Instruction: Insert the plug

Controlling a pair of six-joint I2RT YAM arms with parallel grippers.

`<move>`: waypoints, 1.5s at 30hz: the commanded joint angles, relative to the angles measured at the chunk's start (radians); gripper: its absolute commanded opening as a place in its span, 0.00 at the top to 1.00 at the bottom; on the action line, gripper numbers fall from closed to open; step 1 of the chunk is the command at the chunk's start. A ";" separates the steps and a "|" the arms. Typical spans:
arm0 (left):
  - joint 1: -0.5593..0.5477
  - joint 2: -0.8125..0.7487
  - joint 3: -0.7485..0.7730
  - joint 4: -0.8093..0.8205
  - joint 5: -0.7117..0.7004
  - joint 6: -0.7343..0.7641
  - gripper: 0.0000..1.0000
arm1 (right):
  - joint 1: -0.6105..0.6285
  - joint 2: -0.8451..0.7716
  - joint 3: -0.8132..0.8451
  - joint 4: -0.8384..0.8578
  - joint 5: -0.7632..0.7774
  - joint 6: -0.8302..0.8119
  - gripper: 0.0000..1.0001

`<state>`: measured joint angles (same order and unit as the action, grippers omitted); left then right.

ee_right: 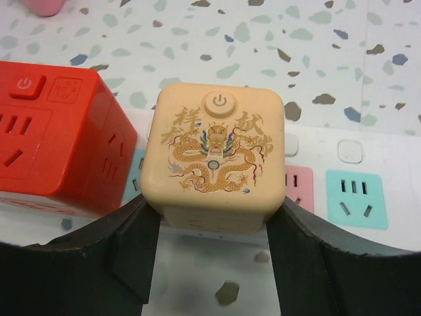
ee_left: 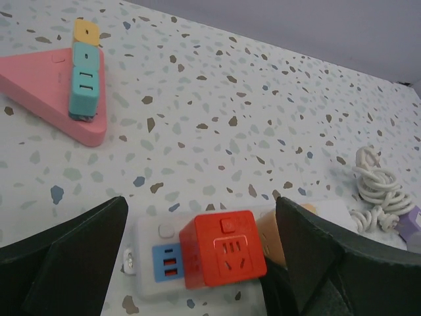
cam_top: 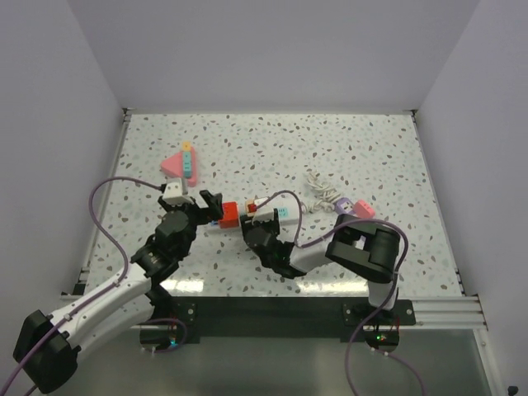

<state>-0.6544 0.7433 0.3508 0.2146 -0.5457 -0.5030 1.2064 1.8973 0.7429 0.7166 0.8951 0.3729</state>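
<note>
The plug is a beige cube with a gold dragon print (ee_right: 216, 155). My right gripper (ee_right: 210, 210) is shut on it, one finger pressing each side. It stands on the white power strip (ee_right: 355, 153), next to a red cube adapter (ee_right: 56, 155); its prongs are hidden. My left gripper (ee_left: 200, 212) stands open, its fingers (ee_left: 79, 250) held well above the table, to the left of the red cube (ee_left: 223, 253). From above, only my right gripper is at the strip (cam_top: 285, 216); the left one hangs apart, off the strip's left end.
A pink triangular socket block (cam_top: 175, 163) carrying teal and yellow cubes lies at the back left. A coiled white cable (cam_top: 320, 191) and a purple and pink plug (cam_top: 356, 208) lie right of the strip. White walls ring the table.
</note>
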 commanded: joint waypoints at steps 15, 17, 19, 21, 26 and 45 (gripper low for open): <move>0.010 -0.031 0.043 -0.052 0.053 0.049 0.00 | -0.194 0.025 0.136 -0.284 -0.258 -0.137 1.00; 0.010 -0.044 0.047 -0.070 0.073 0.047 0.00 | -0.194 -0.042 0.107 -0.287 -0.309 -0.131 0.89; 0.010 -0.053 0.062 -0.092 0.070 0.037 0.00 | -0.192 -0.095 0.070 -0.286 -0.352 -0.131 0.54; 0.010 -0.056 0.077 -0.127 0.053 0.029 0.00 | -0.192 -0.179 0.047 -0.290 -0.410 -0.134 0.35; 0.010 -0.073 0.077 -0.146 0.050 0.027 0.00 | -0.189 -0.412 -0.051 -0.302 -0.475 -0.158 0.01; 0.010 -0.125 0.083 -0.187 0.013 0.027 0.00 | -0.275 -1.062 -0.342 -0.580 -0.056 -0.102 0.01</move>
<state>-0.6502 0.6243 0.3916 0.0261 -0.5102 -0.4786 0.9600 0.9165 0.4259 0.2039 0.7231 0.2337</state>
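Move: The right hand still has the beige plug between its fingers, right at its hand point, on the white strip. The red plug is about 8 cm to this hand's left and 1 cm back; the white cord bundle is some 18 cm right and 6 cm ahead, and the pink plug roughly 29 cm right, 1 cm ahead, all lower. From the left hand, the beige plug lies about 14 cm right, 2 cm ahead and 12 cm down. Forward first: the right hand, keeping its hold on the beige plug, slides plug and strip about 7 cm outward, then draws back some 4 cm, turning counter-clockwise and tipping its fingers slightly down. There it opens wide and lets go of the plug, backs off a little farther, lifts about 12 cm clear, and swings right some 14 cm towards the cord side, turning back clockwise. ##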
